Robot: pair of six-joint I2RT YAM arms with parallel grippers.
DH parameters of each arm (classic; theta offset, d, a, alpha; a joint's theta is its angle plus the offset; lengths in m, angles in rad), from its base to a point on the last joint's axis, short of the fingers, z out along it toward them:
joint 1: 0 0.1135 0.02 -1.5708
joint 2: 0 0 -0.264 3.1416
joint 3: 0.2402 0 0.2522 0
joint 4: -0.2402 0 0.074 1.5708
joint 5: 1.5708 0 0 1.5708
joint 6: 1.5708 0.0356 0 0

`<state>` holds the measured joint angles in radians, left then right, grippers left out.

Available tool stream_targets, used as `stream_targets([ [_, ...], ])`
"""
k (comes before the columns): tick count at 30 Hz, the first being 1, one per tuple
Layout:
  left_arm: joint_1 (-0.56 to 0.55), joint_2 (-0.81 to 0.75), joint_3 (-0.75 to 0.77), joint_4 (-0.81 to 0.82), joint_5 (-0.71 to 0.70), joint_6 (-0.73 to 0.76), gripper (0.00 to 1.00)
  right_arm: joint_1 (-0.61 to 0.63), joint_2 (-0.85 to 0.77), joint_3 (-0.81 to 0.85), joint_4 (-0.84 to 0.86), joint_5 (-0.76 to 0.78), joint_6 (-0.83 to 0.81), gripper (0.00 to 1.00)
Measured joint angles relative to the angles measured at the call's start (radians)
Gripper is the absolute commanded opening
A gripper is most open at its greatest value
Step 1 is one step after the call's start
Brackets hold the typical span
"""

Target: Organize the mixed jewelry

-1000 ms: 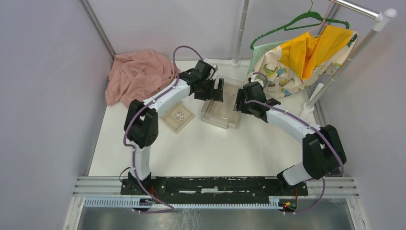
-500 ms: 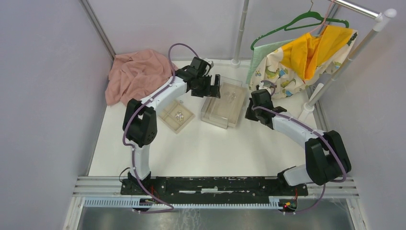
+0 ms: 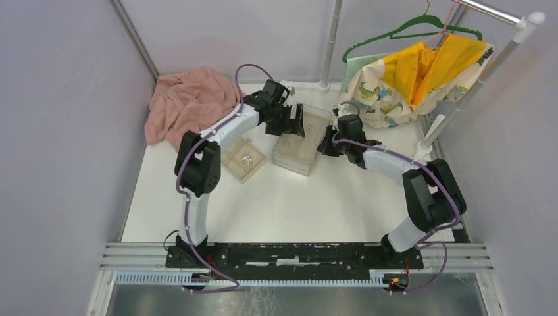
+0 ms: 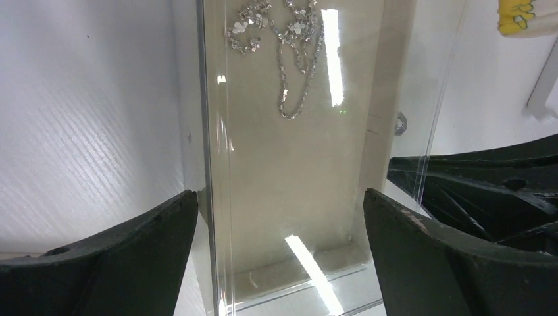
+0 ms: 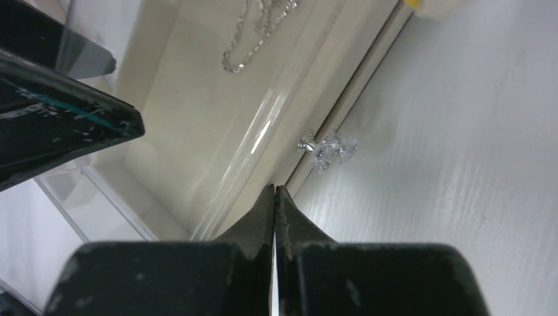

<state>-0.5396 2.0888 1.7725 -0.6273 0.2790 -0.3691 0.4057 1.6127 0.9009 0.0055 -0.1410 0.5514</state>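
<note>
The mixed jewelry shows as a tangle of silver chains (image 4: 283, 39) on the beige tray floor (image 4: 296, 164) inside the clear plastic box (image 3: 297, 146). The chain (image 5: 253, 36) also appears in the right wrist view. A small crystal knob sticks out from the box's right wall. My left gripper (image 4: 279, 224) is open, its fingers straddling the box from above. My right gripper (image 5: 274, 192) is shut with nothing between its jaws, its tip at the foot of the box's right wall, a little short of the crystal knob.
A small beige tray (image 3: 231, 164) holding a few silver pieces (image 3: 247, 158) sits left of the box. A pink cloth (image 3: 191, 102) lies at the back left. A clothes rack (image 3: 454, 105) with hanging garments (image 3: 421, 79) stands at the back right.
My right gripper has shut. It swung out to the right of the box, then came back to the box's right wall. The left gripper shifted slightly and stays open.
</note>
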Motion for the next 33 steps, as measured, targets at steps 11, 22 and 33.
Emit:
stream_targets([
  [11, -0.002, -0.001, 0.096, -0.053, -0.072, 0.0, 1.0, -0.002, -0.141, -0.1, -0.017, 0.107, -0.036, 0.06],
  [22, 0.165, -0.317, -0.091, -0.14, -0.369, -0.029, 1.0, -0.003, -0.476, -0.186, -0.17, 0.338, -0.121, 0.39],
  [33, 0.32, -0.263, -0.272, -0.193, -0.542, -0.225, 0.71, -0.003, -0.422, -0.198, -0.184, 0.302, -0.138, 0.39],
])
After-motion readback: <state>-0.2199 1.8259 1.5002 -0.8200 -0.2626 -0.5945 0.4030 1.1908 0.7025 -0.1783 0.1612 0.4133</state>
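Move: The divided tray lies about 21 cm left of the left hand, 6 cm back and 9 cm below it; the clear box's middle is some 4 cm to that hand's right, 1 cm ahead and 6 cm below. The pink cloth lies roughly 34 cm left and 10 cm ahead. From the right hand the tray is about 31 cm left, level fore and aft, with the clear box's middle 7 cm left and 5 cm ahead. Left hand lifts, swings some 25 cm left and sinks over the divided tray; right hand retreats rightward, opening. ##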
